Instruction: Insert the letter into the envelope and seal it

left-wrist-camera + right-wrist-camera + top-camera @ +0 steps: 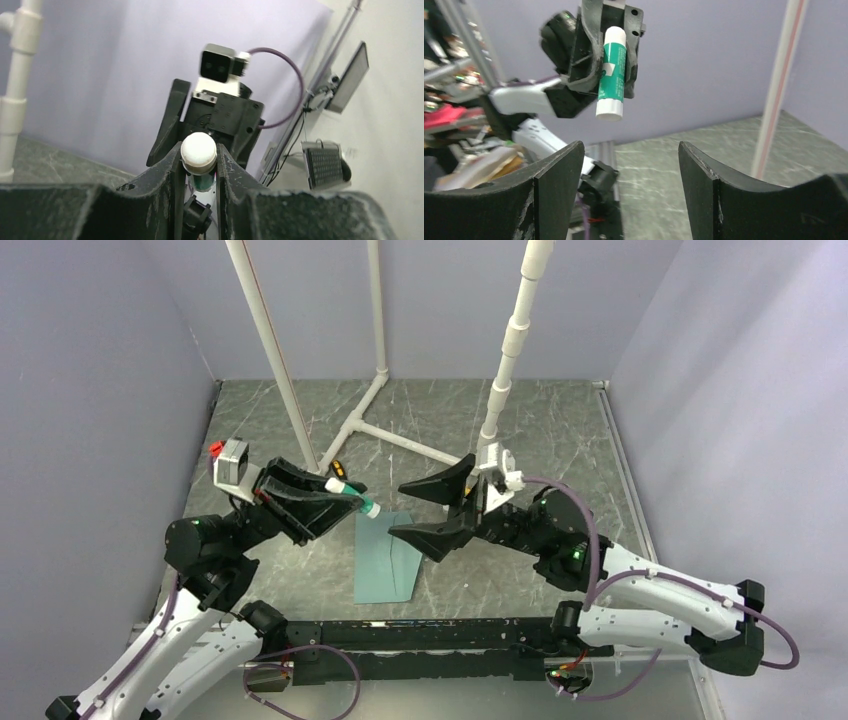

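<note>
The pale teal envelope (385, 562) lies flat on the marbled table between the two arms. The letter is out of view. My left gripper (348, 500) hangs above the envelope's far left corner, shut on a green and white glue stick (352, 492) whose end points toward the right arm. From the left wrist the stick's round white end (198, 151) sits pinched between the fingers. My right gripper (398, 509) faces it from the right, jaws wide apart and empty, a short gap from the stick. The right wrist view shows the stick (611, 70) beyond my open right gripper (630, 150).
A white pipe frame (372, 425) lies on the table behind the grippers, with three white poles (505, 360) rising from it. A small red thing (215, 449) sits on my left wrist. Pale lavender walls close in on three sides. A black rail (420, 625) runs along the near edge.
</note>
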You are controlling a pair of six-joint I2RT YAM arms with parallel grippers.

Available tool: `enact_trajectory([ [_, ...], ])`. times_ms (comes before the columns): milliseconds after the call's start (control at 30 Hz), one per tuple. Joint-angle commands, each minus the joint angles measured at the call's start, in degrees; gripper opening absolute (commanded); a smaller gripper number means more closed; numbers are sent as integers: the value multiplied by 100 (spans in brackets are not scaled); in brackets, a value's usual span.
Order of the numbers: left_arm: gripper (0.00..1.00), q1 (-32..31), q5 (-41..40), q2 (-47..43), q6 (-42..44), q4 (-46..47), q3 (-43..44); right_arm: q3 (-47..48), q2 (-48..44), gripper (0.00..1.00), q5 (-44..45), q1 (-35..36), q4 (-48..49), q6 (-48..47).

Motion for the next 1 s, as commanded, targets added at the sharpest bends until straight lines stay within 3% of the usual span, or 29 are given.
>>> enact_trajectory([
  [0, 3, 5, -664, 152, -541, -699, 322, 587, 220, 73, 1016, 196, -864, -1242],
  [333, 3, -1, -659, 243, -593, -1004, 379, 1201, 630, 68, 1145, 346, -1301, -1687],
  [600, 3, 3, -446, 299, -505, -861, 362, 1203, 679, 37, 1114, 344, -1063, -1404],
  [967, 2, 4, 1056, 397, 273, 474, 50, 618, 476, 13, 830, 348, 564, 897],
])
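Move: The glue stick is held crosswise in the left fingers, its middle about 7 cm left, 1 cm ahead and 3 cm above the open right hand. Its near white end is only some 4 cm left, 1 cm back and 1 cm above the right hand. From the left hand, the right gripper is roughly 7 cm right, level ahead, and 3 cm lower. The envelope lies some 43 cm below the right hand, about 9 cm ahead and 9 cm left. Forward and left by about 3.5 cm, the open right hand swings clockwise with its fingers dipping, then draws back slightly as that turn mostly undoes and its fingers close on the glue stick's near white end. The left hand keeps its grip, goes forward some 4 cm, sinking a little and rolling forward side down about 15 degrees, then starts back and up. ##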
